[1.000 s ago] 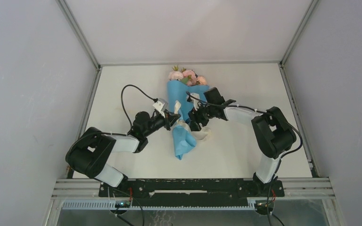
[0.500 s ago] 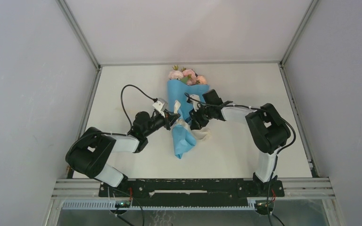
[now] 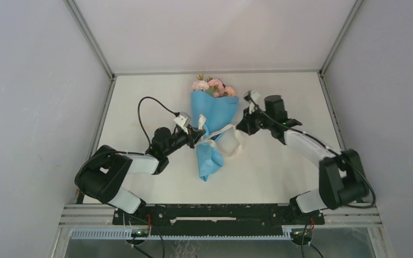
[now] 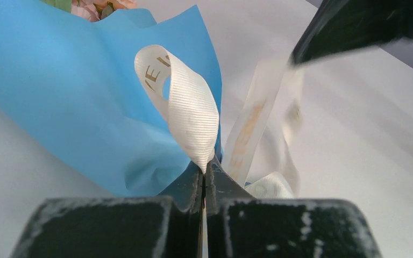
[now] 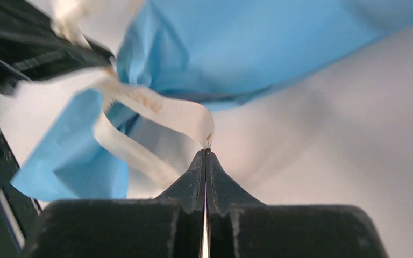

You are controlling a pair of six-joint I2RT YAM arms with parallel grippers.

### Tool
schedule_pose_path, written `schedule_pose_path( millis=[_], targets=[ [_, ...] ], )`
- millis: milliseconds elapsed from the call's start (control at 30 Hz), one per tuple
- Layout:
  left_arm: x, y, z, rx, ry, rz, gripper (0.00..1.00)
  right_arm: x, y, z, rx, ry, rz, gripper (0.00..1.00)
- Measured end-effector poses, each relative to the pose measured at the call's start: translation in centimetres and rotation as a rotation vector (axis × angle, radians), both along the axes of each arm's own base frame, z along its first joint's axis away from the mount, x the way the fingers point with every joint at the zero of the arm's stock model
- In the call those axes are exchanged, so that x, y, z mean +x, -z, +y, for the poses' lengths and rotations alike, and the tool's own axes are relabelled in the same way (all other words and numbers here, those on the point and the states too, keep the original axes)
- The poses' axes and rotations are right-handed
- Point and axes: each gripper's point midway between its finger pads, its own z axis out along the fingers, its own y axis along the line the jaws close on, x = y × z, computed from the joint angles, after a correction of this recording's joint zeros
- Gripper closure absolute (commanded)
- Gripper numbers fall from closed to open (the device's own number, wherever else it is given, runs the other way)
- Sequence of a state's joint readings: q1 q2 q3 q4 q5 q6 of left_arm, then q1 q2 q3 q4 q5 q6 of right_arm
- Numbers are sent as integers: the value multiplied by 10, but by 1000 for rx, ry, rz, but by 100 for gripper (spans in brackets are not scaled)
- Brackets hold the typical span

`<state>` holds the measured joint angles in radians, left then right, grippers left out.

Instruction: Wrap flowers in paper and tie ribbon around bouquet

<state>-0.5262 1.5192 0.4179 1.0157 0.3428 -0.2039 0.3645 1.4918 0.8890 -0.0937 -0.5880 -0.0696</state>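
The bouquet (image 3: 213,115) lies on the table as a light-blue paper (image 4: 70,91) cone, with pink flowers (image 3: 213,87) at its far wide end. The cream ribbon (image 3: 223,130) crosses the cone's narrow waist. My left gripper (image 3: 198,134) sits at the cone's left side, shut on a standing loop of the ribbon (image 4: 191,110). To the right of the cone, my right gripper (image 3: 242,124) is shut on the ribbon's end (image 5: 166,110), and the strand runs from its tips (image 5: 206,153) back to the paper (image 5: 258,43).
The table (image 3: 279,161) is white, with metal frame rails along its left and right edges and grey walls around it. The left arm's black cable (image 3: 149,102) arcs over the table to the left of the bouquet.
The right gripper closed on the ribbon's end and swung right, away from the cone, drawing the strand out. The left gripper stayed shut in place.
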Motion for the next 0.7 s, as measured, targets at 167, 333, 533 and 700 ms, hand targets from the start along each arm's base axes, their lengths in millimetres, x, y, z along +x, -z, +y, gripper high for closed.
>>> schedule_pose_path(
  millis=[167,333,533,700],
  targets=[
    [0,0,0,0,0,0,100,21,-83,-21,109,122,-230,100],
    [0,0,0,0,1,0,100,58,-150,-15,241,208,-355,100],
    [0,0,0,1,4,-1,100,147,-211,37,405,271,-409,100],
    [-1,0,-1,1,9,0,100,164,-184,125,432,189,-301,100]
  ],
)
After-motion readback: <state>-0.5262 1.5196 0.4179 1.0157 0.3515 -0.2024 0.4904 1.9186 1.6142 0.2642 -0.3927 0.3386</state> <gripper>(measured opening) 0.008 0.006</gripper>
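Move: My right hand has the ribbon's free end pinched. The blue paper's upper part, which it is to cross, lies about 12 cm ahead, 9 cm left and 8 cm below it. The blossoms are some 20 cm ahead, 8 cm left and 7 cm lower; the ribbon crossing at the waist is about 3 cm back, 10 cm left and 7 cm below. From my left hand, that upper paper is roughly 12 cm ahead, 3 cm right and 9 cm down. Keeping the ribbon end shut in my fingers, I lift my right hand steeply by about 20 cm, then swing it forward and finally left over the bouquet's upper paper towards the blossoms, sinking slightly at the end. The wrist tips the fingers up some 30 degrees, nearly level. My left hand stays put, still pinching the other ribbon end. ##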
